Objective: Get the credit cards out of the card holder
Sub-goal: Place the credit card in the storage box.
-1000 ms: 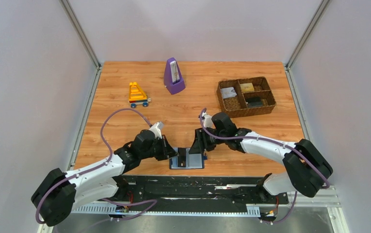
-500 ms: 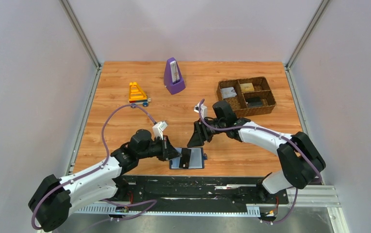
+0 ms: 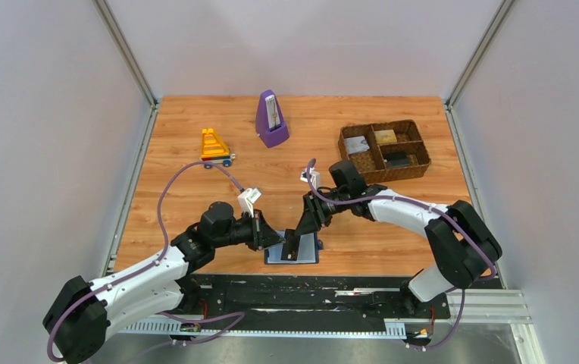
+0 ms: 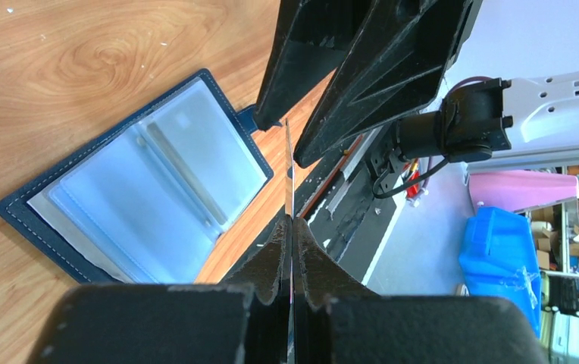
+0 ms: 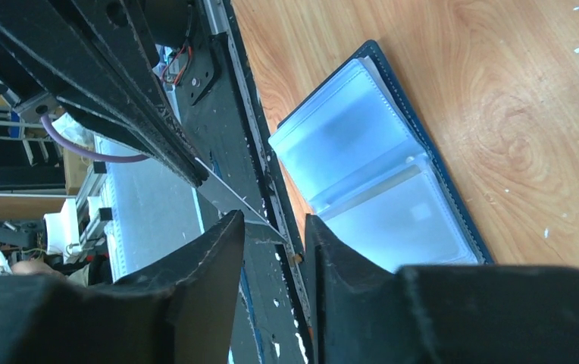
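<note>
The card holder lies open on the wood near the table's front edge, blue-grey sleeve pages up. My left gripper is shut on a thin black credit card, held on edge just above the holder's left half. The right gripper is open, its two fingers straddling the card's far end with a gap on either side. Whether other cards sit in the sleeves cannot be told.
A brown woven basket with a few cards in its compartments stands at the back right. A purple metronome and an orange toy stand at the back. A black rail runs just past the holder.
The right gripper left the holder, rose, then came back down-left to straddle the card. The left gripper drew up slightly with the card, tilting it on edge.
</note>
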`<state>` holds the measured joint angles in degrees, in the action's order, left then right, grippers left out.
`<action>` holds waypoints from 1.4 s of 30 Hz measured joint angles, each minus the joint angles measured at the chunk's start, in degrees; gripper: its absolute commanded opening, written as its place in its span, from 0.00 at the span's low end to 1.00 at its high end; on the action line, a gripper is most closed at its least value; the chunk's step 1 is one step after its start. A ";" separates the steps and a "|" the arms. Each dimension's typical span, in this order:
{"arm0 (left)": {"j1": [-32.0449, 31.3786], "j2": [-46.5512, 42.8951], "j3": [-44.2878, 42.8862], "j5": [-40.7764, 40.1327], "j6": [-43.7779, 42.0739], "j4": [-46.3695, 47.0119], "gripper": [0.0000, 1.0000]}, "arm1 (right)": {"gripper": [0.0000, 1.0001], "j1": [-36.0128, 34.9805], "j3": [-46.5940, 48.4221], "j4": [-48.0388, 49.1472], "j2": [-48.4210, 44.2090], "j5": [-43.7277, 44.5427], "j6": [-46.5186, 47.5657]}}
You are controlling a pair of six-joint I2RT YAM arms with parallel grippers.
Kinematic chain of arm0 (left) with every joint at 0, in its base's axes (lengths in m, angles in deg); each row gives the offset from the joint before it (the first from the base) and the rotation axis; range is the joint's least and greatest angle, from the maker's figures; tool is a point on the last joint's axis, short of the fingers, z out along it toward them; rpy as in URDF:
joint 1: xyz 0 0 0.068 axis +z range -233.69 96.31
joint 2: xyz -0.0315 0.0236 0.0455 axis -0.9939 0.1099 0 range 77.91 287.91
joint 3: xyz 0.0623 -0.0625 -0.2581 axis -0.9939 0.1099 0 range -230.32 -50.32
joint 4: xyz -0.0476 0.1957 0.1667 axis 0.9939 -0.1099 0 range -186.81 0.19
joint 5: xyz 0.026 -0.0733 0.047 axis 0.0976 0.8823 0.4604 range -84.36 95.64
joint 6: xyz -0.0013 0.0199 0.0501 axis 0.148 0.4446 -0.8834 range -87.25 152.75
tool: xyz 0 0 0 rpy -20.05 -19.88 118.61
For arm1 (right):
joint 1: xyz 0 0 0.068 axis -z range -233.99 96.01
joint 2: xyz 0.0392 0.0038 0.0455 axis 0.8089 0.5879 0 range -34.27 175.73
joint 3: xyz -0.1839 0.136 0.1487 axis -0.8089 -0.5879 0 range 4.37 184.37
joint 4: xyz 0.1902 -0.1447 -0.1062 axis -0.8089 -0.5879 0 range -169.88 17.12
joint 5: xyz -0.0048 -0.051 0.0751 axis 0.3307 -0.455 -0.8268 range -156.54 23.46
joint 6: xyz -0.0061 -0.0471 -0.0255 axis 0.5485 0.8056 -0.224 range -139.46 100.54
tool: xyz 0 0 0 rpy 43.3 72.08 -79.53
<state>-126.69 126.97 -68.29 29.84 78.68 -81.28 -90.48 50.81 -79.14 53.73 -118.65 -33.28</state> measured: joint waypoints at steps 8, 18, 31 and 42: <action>0.04 0.33 0.33 -0.17 -0.07 -0.26 0.00 | 0.00 0.31 -2.75 1.79 -0.57 -4.20 -0.50; 0.33 2.71 -1.20 -1.97 -0.83 -3.34 0.60 | 0.00 1.86 -4.39 3.93 -4.00 -5.35 -3.30; 0.33 1.53 -15.69 -10.12 -8.00 -22.34 1.00 | 0.00 21.49 -3.43 -3.34 -15.85 2.58 -7.43; 0.28 2.21 -33.86 -17.20 -18.18 -42.80 1.00 | 0.00 44.15 17.49 -15.76 -13.79 12.07 -5.11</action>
<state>-126.41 129.18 -102.15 12.64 60.50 -124.08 -46.33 68.29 -94.90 39.94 -106.59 -38.40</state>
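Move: The black credit card, still held in the left fingertips, has its middle about 3 cm to the left of the right hand point, some 3 cm back and slightly below it. The open card holder lies about 3 cm left and 10 cm beneath the right hand, and the storage box some 30 cm ahead and 25 cm to its right, about 8 cm lower. From the left hand the card's middle is about 3 cm right and 2 cm back. The right hand draws back some 2 cm as its half-open fingers shut on the black card beside the left fingertips, and the left hand, after sinking a little, opens wide to let go, then rises about 9 cm while easing forward and left. With the card pinched, the right hand swings off to the right and forward towards the storage box, a bit over 20 cm each way and 14 cm up, the wrist turning some 55 degrees clockwise. ##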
